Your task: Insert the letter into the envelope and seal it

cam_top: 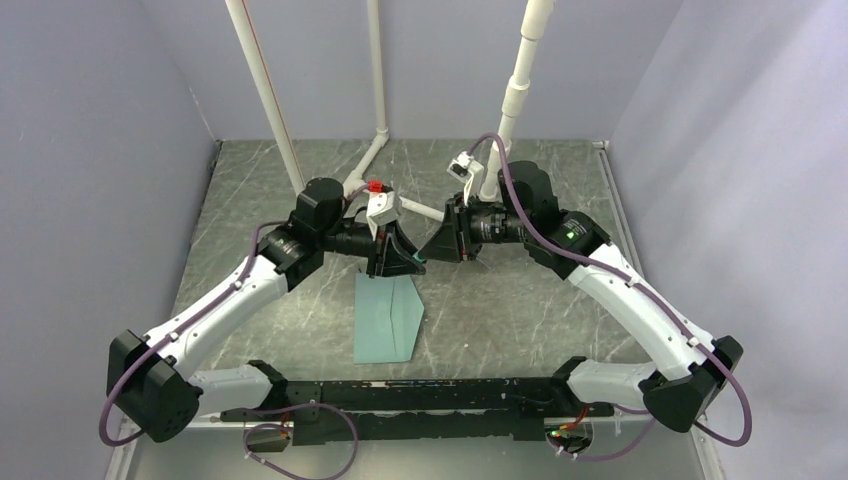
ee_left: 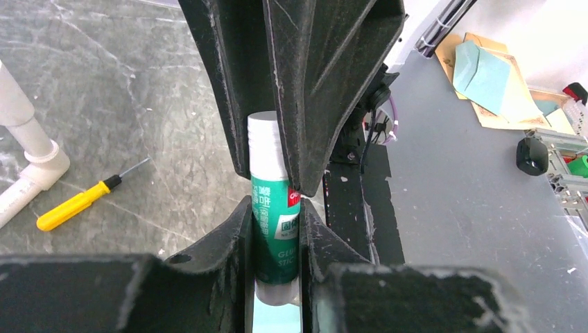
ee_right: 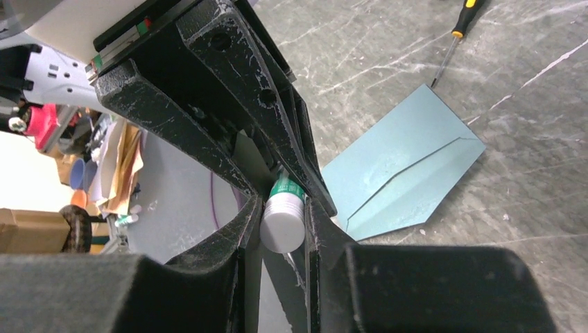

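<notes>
A glue stick (ee_left: 275, 222) with a green label and white ends hangs in the air between my two grippers. My left gripper (ee_left: 275, 239) is shut on its green body. My right gripper (ee_right: 283, 225) meets it from the other side, its fingers closed round the white cap (ee_right: 283, 223). In the top view the left gripper (cam_top: 400, 262) and the right gripper (cam_top: 440, 245) touch tip to tip above the far end of the envelope (cam_top: 388, 320). The pale teal envelope (ee_right: 402, 166) lies flat on the table with its triangular flap side showing. The letter is hidden.
A yellow-handled screwdriver (ee_left: 76, 203) lies on the table beyond the envelope, near a white pipe fitting (ee_left: 28, 149). White pipes (cam_top: 375, 150) rise at the back of the table. Spare tan and teal papers (ee_left: 496, 83) lie on a bench off the table.
</notes>
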Controlling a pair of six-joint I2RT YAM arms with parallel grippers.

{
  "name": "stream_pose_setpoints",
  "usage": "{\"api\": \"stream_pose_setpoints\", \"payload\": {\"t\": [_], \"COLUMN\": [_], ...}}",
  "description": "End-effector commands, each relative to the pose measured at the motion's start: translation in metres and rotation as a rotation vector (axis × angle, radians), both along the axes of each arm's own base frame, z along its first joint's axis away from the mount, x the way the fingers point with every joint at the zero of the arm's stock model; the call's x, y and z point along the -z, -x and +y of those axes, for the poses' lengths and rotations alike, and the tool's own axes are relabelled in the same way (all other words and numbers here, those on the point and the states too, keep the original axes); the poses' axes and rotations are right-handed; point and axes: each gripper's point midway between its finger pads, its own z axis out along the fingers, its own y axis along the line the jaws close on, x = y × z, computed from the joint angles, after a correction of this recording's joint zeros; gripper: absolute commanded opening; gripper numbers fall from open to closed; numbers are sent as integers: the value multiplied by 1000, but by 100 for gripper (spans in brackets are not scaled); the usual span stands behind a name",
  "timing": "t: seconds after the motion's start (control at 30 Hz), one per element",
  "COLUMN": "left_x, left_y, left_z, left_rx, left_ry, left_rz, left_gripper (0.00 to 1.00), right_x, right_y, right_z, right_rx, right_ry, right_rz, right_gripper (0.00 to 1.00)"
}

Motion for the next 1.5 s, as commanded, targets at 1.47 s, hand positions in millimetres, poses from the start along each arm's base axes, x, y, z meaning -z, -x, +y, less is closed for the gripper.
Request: {"api": "stream_pose_setpoints", "payload": {"t": [1.47], "left_x": [56], "left_y": [-20], "left_z": [53], "left_rx": [-604], "left_ry": [-97], "left_rz": [317], "left_gripper": [3], "right_x": [193], "right_y": [-112], "right_z": [-36], "right_rx": [598], "right_ry": [638], "right_rz": [-55], "right_gripper": [0]}}
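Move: Both hands still grip the glue stick end to end, the left on its body, the right on its cap. From the left hand the envelope lies about 6 cm left, 2 cm ahead and 23 cm below. The right hand's way leads to bare table roughly 10 cm ahead, 5 cm right and 26 cm down, with the envelope 3 cm ahead and 10 cm left of that hand, the yellow screwdriver 18 cm ahead and 7 cm right. Right hand pulls the cap off rightward, then sinks some 25 cm; left lowers the stick about 7 cm. ##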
